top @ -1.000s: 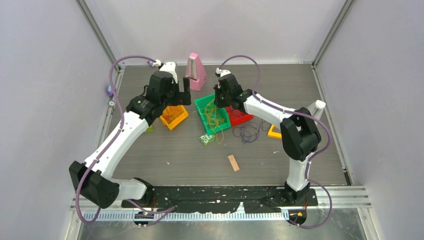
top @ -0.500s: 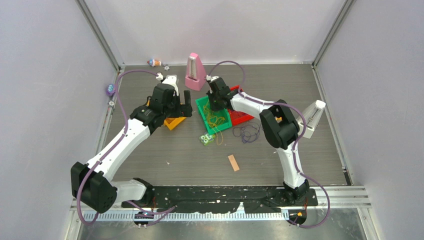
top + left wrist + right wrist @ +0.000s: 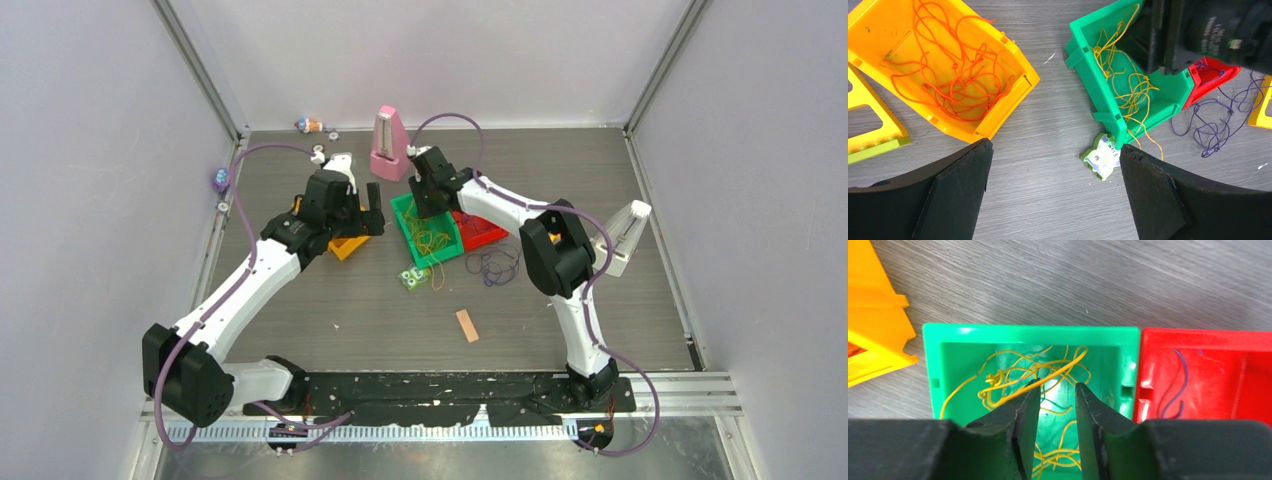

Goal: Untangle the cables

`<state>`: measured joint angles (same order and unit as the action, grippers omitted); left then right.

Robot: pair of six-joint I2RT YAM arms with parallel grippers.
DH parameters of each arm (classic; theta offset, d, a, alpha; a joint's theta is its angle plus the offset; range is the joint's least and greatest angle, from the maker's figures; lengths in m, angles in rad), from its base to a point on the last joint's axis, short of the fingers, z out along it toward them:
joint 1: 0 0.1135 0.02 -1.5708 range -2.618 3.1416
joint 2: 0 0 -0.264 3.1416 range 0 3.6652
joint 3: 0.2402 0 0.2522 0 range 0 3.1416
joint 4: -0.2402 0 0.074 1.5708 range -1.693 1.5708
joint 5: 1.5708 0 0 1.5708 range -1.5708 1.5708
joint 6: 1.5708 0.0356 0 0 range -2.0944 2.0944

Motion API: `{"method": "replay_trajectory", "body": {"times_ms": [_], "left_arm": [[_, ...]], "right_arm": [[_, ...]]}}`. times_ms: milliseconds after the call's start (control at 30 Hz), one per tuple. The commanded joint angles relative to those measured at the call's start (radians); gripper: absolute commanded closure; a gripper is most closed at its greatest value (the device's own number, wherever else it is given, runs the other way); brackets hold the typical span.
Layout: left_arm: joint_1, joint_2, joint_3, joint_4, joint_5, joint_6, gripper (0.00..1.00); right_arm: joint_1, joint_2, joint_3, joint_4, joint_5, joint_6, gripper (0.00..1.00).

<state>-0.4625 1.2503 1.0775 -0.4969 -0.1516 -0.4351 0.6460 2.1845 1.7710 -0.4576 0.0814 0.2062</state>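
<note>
The cables lie in three heaps. An orange cable [image 3: 955, 70] fills the orange bin [image 3: 1013, 60], and a yellow cable [image 3: 1130, 87] sits in the green bin [image 3: 1083, 55], with strands trailing over its front edge. A purple cable [image 3: 1215, 127] spreads on the table, one strand [image 3: 1180, 375] lying in the red bin [image 3: 1208, 335]. My right gripper [image 3: 1057, 385] hovers over the green bin [image 3: 430, 235], open a little; a yellow strand [image 3: 1013, 375] lies across its left fingertip. Wide open and holding nothing, my left gripper [image 3: 1055, 147] hangs above bare table between the orange and green bins.
A pink metronome [image 3: 390, 145] stands behind the bins and a white one [image 3: 625, 235] at the right. A green-and-white tile [image 3: 1103, 159] lies at the green bin's front corner. A wooden block [image 3: 467, 325] lies nearer me. A yellow wedge [image 3: 870, 130] sits left of the orange bin.
My right arm sank a little over the green bin, and its jaws went from shut to slightly apart. My left arm shifted a little toward me and down.
</note>
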Motion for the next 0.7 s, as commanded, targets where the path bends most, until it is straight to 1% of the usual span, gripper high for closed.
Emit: {"method": "replay_trajectory", "body": {"times_ms": [0,167,200,267,367,467,567,667], "left_arm": [[0.007,-0.01,0.044,-0.01,0.005,0.005,0.01],[0.007,-0.017,0.035,-0.012,0.008,0.002,0.0],[0.007,-0.018,0.032,-0.012,0.01,0.001,0.01],[0.007,-0.029,0.02,-0.009,0.013,0.001,0.01],[0.007,-0.049,0.004,-0.002,0.016,0.001,0.01],[0.007,-0.065,-0.003,-0.003,0.016,0.001,0.01],[0.007,-0.072,-0.011,0.002,0.031,-0.002,0.0],[0.007,-0.075,-0.03,0.028,0.061,-0.005,0.01]], "right_arm": [[0.0,-0.154,0.047,-0.052,0.047,-0.023,0.58],[-0.001,-0.242,-0.025,-0.054,0.057,-0.022,0.5],[-0.001,-0.256,-0.041,-0.049,0.052,-0.021,0.45],[-0.001,-0.305,-0.104,-0.023,0.025,-0.018,0.42],[-0.001,-0.414,-0.265,0.04,-0.026,-0.009,0.35],[0.0,-0.491,-0.39,0.085,-0.063,0.004,0.32],[0.001,-0.563,-0.534,0.115,-0.119,0.021,0.32],[0.003,-0.624,-0.653,0.195,-0.176,0.057,0.33]]}}
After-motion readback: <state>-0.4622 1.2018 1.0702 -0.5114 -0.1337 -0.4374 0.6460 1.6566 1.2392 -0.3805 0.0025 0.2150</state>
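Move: The loose purple cable lies about 11 cm back and 15 cm right of the right hand, some 6 cm below; the red box's middle is 12 cm right and 3 cm back. The green box's middle is 4 cm back, and the yellow cable's tail hangs out 15 cm back, 3 cm right. From the left hand, the purple cable is 26 cm right, 1 cm back, well below. Opening wider, the right hand rises from the green box, then heads back-right about 10 cm towards the purple cable. ##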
